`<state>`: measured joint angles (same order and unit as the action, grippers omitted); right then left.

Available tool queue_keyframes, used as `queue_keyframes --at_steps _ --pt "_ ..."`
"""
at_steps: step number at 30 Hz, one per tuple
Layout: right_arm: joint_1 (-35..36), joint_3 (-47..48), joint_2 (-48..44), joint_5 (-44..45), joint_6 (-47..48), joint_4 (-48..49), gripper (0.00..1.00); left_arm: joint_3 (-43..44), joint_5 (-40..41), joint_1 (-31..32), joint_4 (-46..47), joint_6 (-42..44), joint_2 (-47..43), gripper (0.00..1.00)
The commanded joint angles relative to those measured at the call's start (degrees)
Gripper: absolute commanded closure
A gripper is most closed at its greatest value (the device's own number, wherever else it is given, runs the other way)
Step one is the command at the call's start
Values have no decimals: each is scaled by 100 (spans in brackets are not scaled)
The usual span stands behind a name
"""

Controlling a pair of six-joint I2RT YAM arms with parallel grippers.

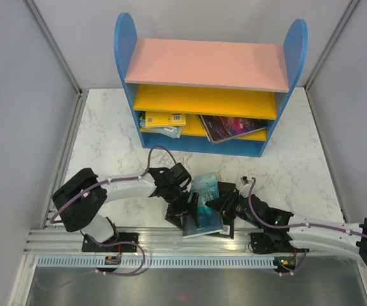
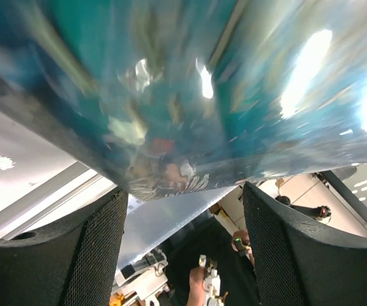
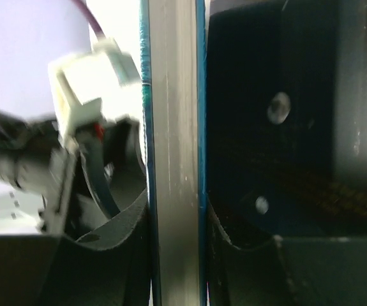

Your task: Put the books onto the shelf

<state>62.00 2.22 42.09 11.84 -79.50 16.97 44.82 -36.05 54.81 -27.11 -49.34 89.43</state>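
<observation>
The shelf [image 1: 124,44] stands at the back with blue sides, a pink top and yellow boards. On its lower board lie a yellow book [image 1: 163,119] over a light blue one [image 1: 172,132], and a dark fantasy-art book [image 1: 232,127]. A teal ocean book [image 1: 205,203] is tilted up near the front edge between both arms. My right gripper [image 1: 225,205] is shut on its page edge [image 3: 173,159], one finger on each cover. My left gripper [image 1: 184,203] is open at its left side; the teal cover [image 2: 189,83] fills the view just beyond the fingers [image 2: 100,248].
A dark flat thing [image 1: 229,227], perhaps a black book, lies under the teal book. Aluminium rails [image 1: 62,245] run along the near edge of the marble table [image 1: 106,127]. Grey walls close in on both sides.
</observation>
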Motion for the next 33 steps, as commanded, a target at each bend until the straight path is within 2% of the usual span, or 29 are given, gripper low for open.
queue_keyframes --at_steps 1,5,10,13,15,19,25,29,33 --pt "453 321 2 -675 -30 679 100 212 151 -137 779 232 -487 26" --pt "524 753 -533 -297 49 -472 100 256 406 -347 50 574 -961 26" --pt "524 1420 -2114 476 -38 -2562 100 343 616 -1094 -969 1013 -1979 26" --pt "533 1745 -2854 899 -109 -3136 100 606 739 -1551 -1734 1400 -2559 25" --pt "524 1922 -3126 1197 -135 -3279 100 764 793 -1823 -2253 1637 -2807 24" --pt "524 2571 -3031 1760 -92 -3358 100 1177 951 -2018 -2869 1867 -3194 23" --pt "533 3424 -2539 2542 207 -3253 100 1179 846 -2053 -3010 1770 -3476 23" --pt "541 3557 -2530 3340 50 -3226 100 1187 846 -2053 -3028 1761 -3511 23" --pt "533 3435 -2539 3764 -354 -3244 100 1266 837 -2062 -3054 1761 -3529 23"
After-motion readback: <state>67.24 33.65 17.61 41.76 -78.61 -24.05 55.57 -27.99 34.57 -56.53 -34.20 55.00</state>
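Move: The right hand already holds the teal book by its right edge, the book's middle about 5 cm to its left. The purple book on the lower yellow shelf lies some 27 cm ahead, 7 cm right and 5 cm higher, with the yellow book level with it and 26 cm left of it. The black book lies about 3 cm back and 6 cm below. From the left hand, the purple book is roughly 35 cm ahead, 19 cm right and 7 cm higher. Keeping its pinch on the teal book's right edge, the right hand eases about 3 cm back and a little left, then lifts some 20 cm, swinging right and forward while turning clockwise about 30 degrees to bring the book up before the shelf. The left hand, fingers still wide, comes away from the book's left side, rising about 14 cm and going left and forward as its fingertips swing forward. ##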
